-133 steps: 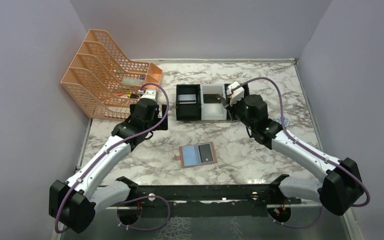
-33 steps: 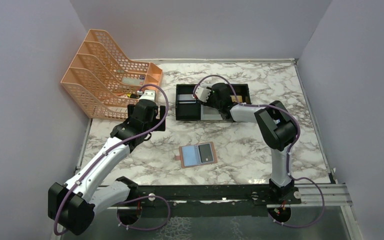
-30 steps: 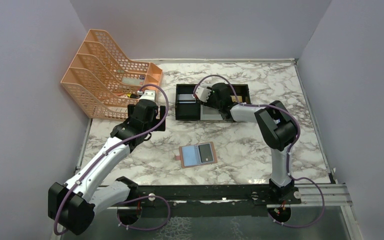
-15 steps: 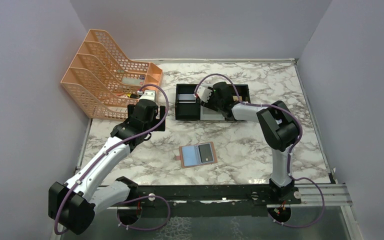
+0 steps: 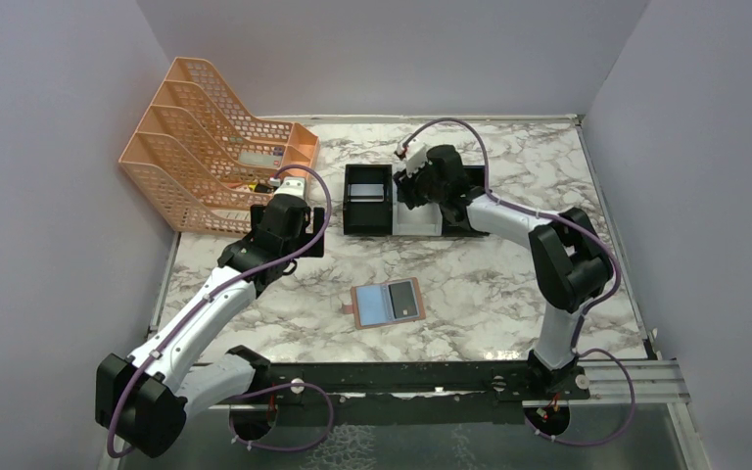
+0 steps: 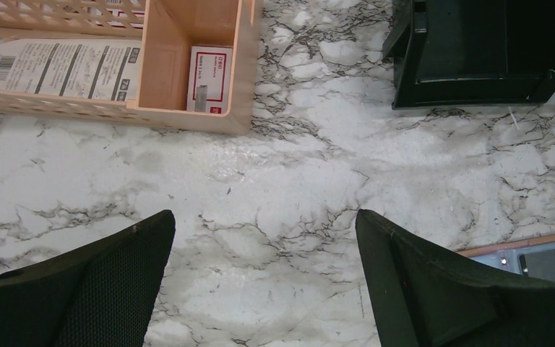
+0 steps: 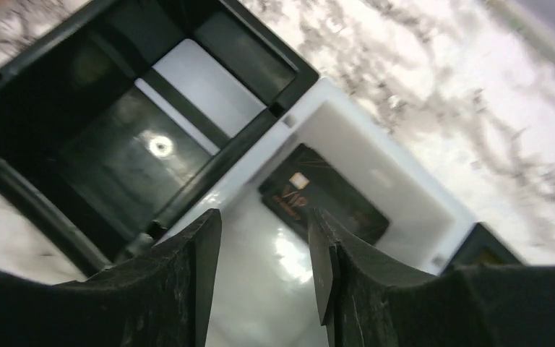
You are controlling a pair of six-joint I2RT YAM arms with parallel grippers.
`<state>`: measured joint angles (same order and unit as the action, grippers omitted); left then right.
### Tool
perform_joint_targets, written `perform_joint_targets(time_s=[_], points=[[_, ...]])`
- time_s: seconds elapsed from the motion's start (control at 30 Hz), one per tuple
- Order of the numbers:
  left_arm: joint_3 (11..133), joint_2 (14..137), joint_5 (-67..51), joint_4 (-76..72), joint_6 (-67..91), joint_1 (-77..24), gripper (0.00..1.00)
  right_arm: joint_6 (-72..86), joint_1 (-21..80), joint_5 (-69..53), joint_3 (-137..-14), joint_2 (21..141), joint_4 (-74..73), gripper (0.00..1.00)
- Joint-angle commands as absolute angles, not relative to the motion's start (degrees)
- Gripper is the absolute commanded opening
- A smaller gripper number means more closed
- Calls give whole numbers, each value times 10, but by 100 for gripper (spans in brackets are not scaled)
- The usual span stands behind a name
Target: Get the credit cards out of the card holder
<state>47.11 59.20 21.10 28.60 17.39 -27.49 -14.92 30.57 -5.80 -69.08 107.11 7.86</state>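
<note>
The card holder (image 5: 376, 305) lies open on the marble, tan-edged with pale blue lining. A dark grey credit card (image 5: 405, 300) sits in its right half. A corner of the card holder (image 6: 509, 254) shows at the lower right of the left wrist view. My left gripper (image 5: 292, 243) (image 6: 264, 217) hovers open over bare marble, left of and behind the holder. Over the white tray (image 5: 416, 221) (image 7: 376, 166) my right gripper (image 5: 414, 192) (image 7: 262, 217) is open, nothing between its fingers. A dark credit card (image 7: 325, 199) with a gold chip lies flat in that tray.
A black tray (image 5: 367, 201) (image 7: 115, 137) (image 6: 477, 58) stands left of the white one, another black tray (image 5: 468, 204) to its right. The orange mesh file rack (image 5: 206, 147) (image 6: 115, 65) holds papers at the back left. Grey walls close in three sides.
The right arm's elbow has swung out to the right and its gripper has risen and shifted back over the trays. The left arm and the card holder have not moved.
</note>
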Motion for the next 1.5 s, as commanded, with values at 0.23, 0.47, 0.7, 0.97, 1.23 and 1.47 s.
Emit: perform_joint_targets(time_s=[0.23,0.47,0.7,0.97,1.23,1.47], points=[[469,597,218,286,171,-272,99,155,303,-39,-756,1106,-93,22],[469,598,217,287,170,-272,99,158,303,17,-836,1167,-159,22],[470,599,215,286,170,-271,99,165,303,60,-871,1202,-175,22],[470,598,213,286,170,-271,99,174,303,80,-879,1219,-169,22],[470,596,214,287,170,-270,99,185,303,94,-879,1233,-163,22],[470,598,213,287,170,-269,99,188,303,116,-863,1237,-140,23]])
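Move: The black VIP cards lie on the floor of the white box, about 4 cm ahead of the right hand, 4 cm to its right and some 9 cm below. The left black box's white card is roughly 15 cm left of them and level with them. The right black box's middle is about 14 cm to their right and 3 cm nearer. From the left hand, the VIP cards are some 20 cm ahead, 30 cm right and 15 cm below. Down into the white box goes the right hand, sinking about 8 cm to the near edge of the black VIP cards. It first draws back some 3 cm, then comes forward again with a slight drift right. Meanwhile the wrist tips the fingers steeper and swings them clockwise by about 30 degrees, and they narrow on nothing to a small gap; touch with the cards can't be made out. ##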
